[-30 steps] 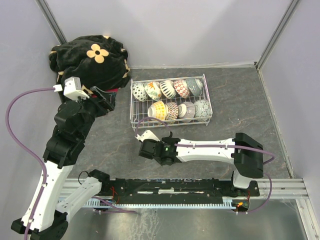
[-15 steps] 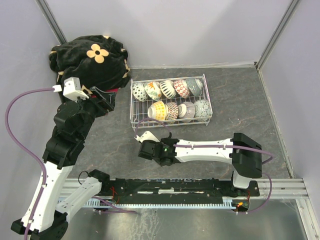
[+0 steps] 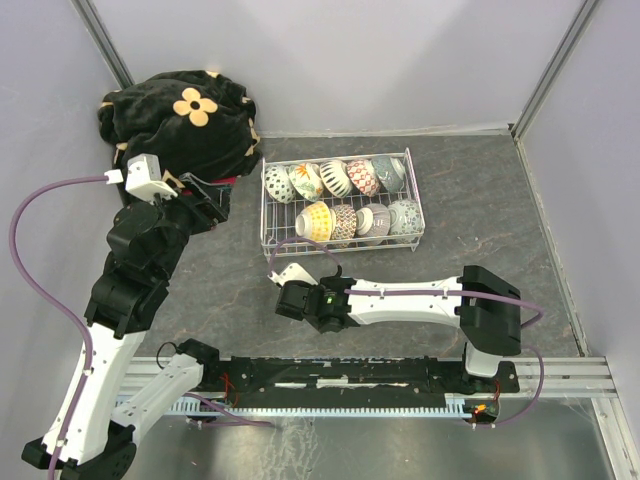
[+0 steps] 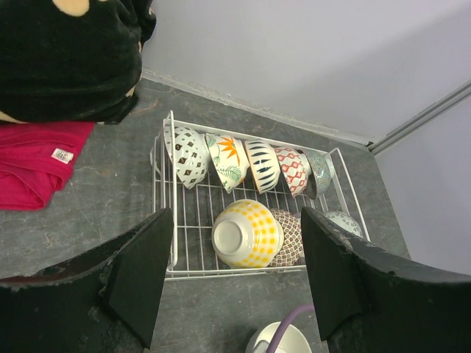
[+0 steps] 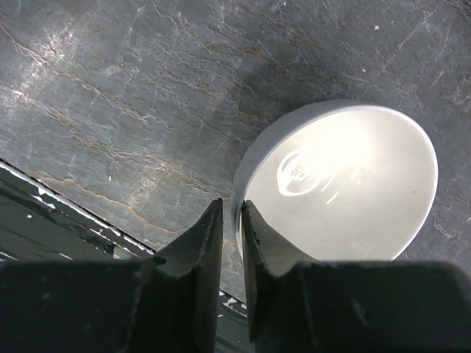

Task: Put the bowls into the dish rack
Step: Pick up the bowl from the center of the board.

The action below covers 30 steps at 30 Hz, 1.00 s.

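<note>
The white wire dish rack (image 3: pixel 266 215) stands at the table's back middle and holds several patterned bowls on edge, among them a yellow dotted bowl (image 4: pixel 246 233) at the near left. A white bowl (image 5: pixel 346 184) is by the rack's near left corner, with my right gripper (image 5: pixel 232 213) shut on its rim, one finger inside and one outside. It also shows at the bottom of the left wrist view (image 4: pixel 283 340). My left gripper (image 4: pixel 235 276) is open and empty, up at the left, looking down at the rack (image 4: pixel 163 213).
A black blanket with a tan flower (image 3: pixel 190 115) lies in the back left corner, with a red cloth (image 4: pixel 33 162) under its edge. Grey walls close in on the left, back and right. A purple cable (image 3: pixel 295 243) loops in front of the rack.
My right arm has edged slightly to the left with the white bowl in its grip. The left arm has not moved.
</note>
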{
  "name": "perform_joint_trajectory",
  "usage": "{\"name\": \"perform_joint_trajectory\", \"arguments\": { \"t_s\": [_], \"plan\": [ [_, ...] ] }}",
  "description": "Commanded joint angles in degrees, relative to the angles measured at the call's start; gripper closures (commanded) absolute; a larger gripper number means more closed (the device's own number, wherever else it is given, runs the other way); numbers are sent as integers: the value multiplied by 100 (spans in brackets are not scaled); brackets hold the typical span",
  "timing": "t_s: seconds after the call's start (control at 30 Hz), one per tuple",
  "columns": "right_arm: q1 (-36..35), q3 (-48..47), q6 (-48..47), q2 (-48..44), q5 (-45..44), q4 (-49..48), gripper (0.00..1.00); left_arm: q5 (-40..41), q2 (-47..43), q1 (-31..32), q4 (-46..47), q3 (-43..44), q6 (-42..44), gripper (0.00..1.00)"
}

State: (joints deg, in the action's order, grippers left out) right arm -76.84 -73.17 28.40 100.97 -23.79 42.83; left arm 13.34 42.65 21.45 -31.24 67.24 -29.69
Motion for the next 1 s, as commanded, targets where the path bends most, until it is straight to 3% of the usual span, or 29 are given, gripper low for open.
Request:
{"name": "perform_joint_trajectory", "arguments": {
  "t_s": [0.0, 0.1, 0.3, 0.6, 0.97],
  "plan": [
    [-17, -20, 18, 8, 35, -152, 77, -20, 7, -40, 97, 258, 166, 23],
    [-23, -23, 16, 37, 52, -150, 79, -31, 15, -32, 93, 263, 166, 23],
    [-16, -15, -26, -38, 70, -170, 98, -39, 32, -37, 101, 288, 166, 23],
    [269, -91, -194, -1203, 486, -507, 99, -15, 83, -36, 101, 338, 187, 23],
    [1701, -744, -146, -2077, 2551, -1681, 99, 129, 134, -40, 103, 249, 202, 23]
  ]
}}
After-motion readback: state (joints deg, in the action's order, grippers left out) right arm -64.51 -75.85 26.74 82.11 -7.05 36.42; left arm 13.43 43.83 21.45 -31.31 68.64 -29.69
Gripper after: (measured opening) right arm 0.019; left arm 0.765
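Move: The right hand's near-shut fingers are at the back-left part of the last bowl's rim; the bowl's middle lies about 3 cm ahead, 4 cm to their right and 2 cm lower. The yellow-dotted bowl in the dish rack stands roughly 19 cm ahead and 3 cm left, with the brown-dotted bowl as far out and 3 cm to the right, both some 2 cm higher. From the left hand, the last bowl lies about 9 cm back, 23 cm right and 33 cm below. The right fingers close the small gap left and pinch the bowl's back-left rim, holding nearly still for the first half. Then the arm lifts the bowl ever faster, about 14 cm up and finally some 4 cm forward towards the rack, while the hand rolls about 30 degrees, its left side rising and the fingertips swinging left. ##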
